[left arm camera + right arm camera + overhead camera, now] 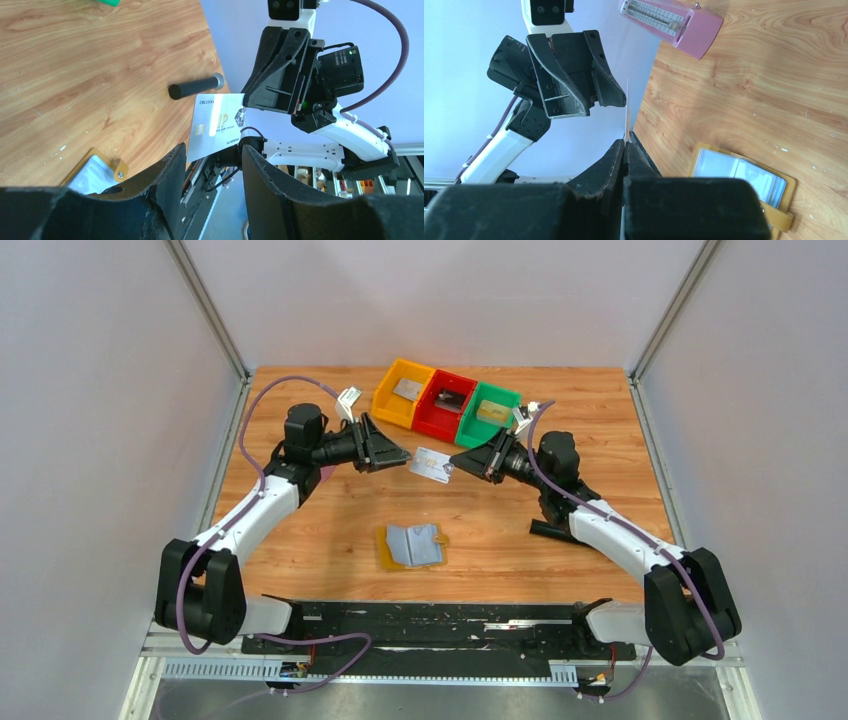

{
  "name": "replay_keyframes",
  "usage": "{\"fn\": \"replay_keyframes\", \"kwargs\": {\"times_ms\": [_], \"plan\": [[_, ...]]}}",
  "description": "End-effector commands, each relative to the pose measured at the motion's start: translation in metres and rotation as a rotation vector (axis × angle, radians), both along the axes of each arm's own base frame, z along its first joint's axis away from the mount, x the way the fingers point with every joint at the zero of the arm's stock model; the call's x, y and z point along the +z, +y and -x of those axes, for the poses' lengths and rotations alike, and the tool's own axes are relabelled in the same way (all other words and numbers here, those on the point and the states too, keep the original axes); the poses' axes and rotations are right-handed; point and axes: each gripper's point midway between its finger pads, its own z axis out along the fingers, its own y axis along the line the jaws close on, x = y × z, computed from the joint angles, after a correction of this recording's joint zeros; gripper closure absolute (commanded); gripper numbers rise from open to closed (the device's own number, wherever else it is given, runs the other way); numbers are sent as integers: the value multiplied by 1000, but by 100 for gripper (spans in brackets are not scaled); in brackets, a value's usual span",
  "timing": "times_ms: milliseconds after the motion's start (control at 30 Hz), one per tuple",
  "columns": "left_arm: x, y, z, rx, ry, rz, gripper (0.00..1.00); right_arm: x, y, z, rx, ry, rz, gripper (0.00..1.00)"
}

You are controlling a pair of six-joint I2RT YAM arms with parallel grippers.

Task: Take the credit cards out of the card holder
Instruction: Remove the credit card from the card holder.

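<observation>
A silver-grey credit card [432, 465] hangs in the air over the middle of the table, and my right gripper [460, 468] is shut on its right end. In the right wrist view the card [627, 112] shows edge-on, rising from the pinched fingertips of the gripper [625, 145]. My left gripper [402, 455] stands open at the card's left end. In the left wrist view a corner of the card [217, 125] reaches just ahead of the spread left gripper [212, 152], untouched. The card holder [410, 545] lies open on the table below, light blue inside [744, 175].
Yellow [403, 392], red [445, 403] and green [489, 412] bins stand in a row at the back, each with a flat item inside. A black rod [196, 87] lies on the wood near the right arm. A pink block [674, 25] sits by the left arm.
</observation>
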Motion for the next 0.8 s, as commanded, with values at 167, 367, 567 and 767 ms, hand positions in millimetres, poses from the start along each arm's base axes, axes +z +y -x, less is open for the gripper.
{"fn": "replay_keyframes", "kwargs": {"times_ms": [167,367,567,767], "plan": [[-7,-12,0,-25,-23,4,48,22,-1,-3,-19,-52,-94,100],[-11,-13,3,-26,-8,16,53,18,-2,-7,-38,-45,-91,100],[-9,-13,6,-18,0,39,70,12,-1,-11,-42,-25,-92,100],[-7,-12,1,9,0,36,86,8,-1,-10,-40,-15,-93,100]]}}
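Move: The credit card, already pinched at its far edge by the right hand, has its middle some 6 cm to the left hand's right, about 1 cm back and 2 cm lower. From the right hand, the card's middle is roughly 5 cm left, level in height and 1 cm back. The open card holder lies about 10 cm back, 1 cm right and 23 cm below the left hand; the red box stands some 26 cm ahead of that hand, 8 cm right and 22 cm below. Sinking about 2.5 cm and edging 1 cm to its right, the left hand brings its half-open fingers down around the card's free lower corner, then closes them nearly shut to pinch it. The right hand keeps its grip on the other side, rising about 1 cm and sinking again while tilting only slightly. ##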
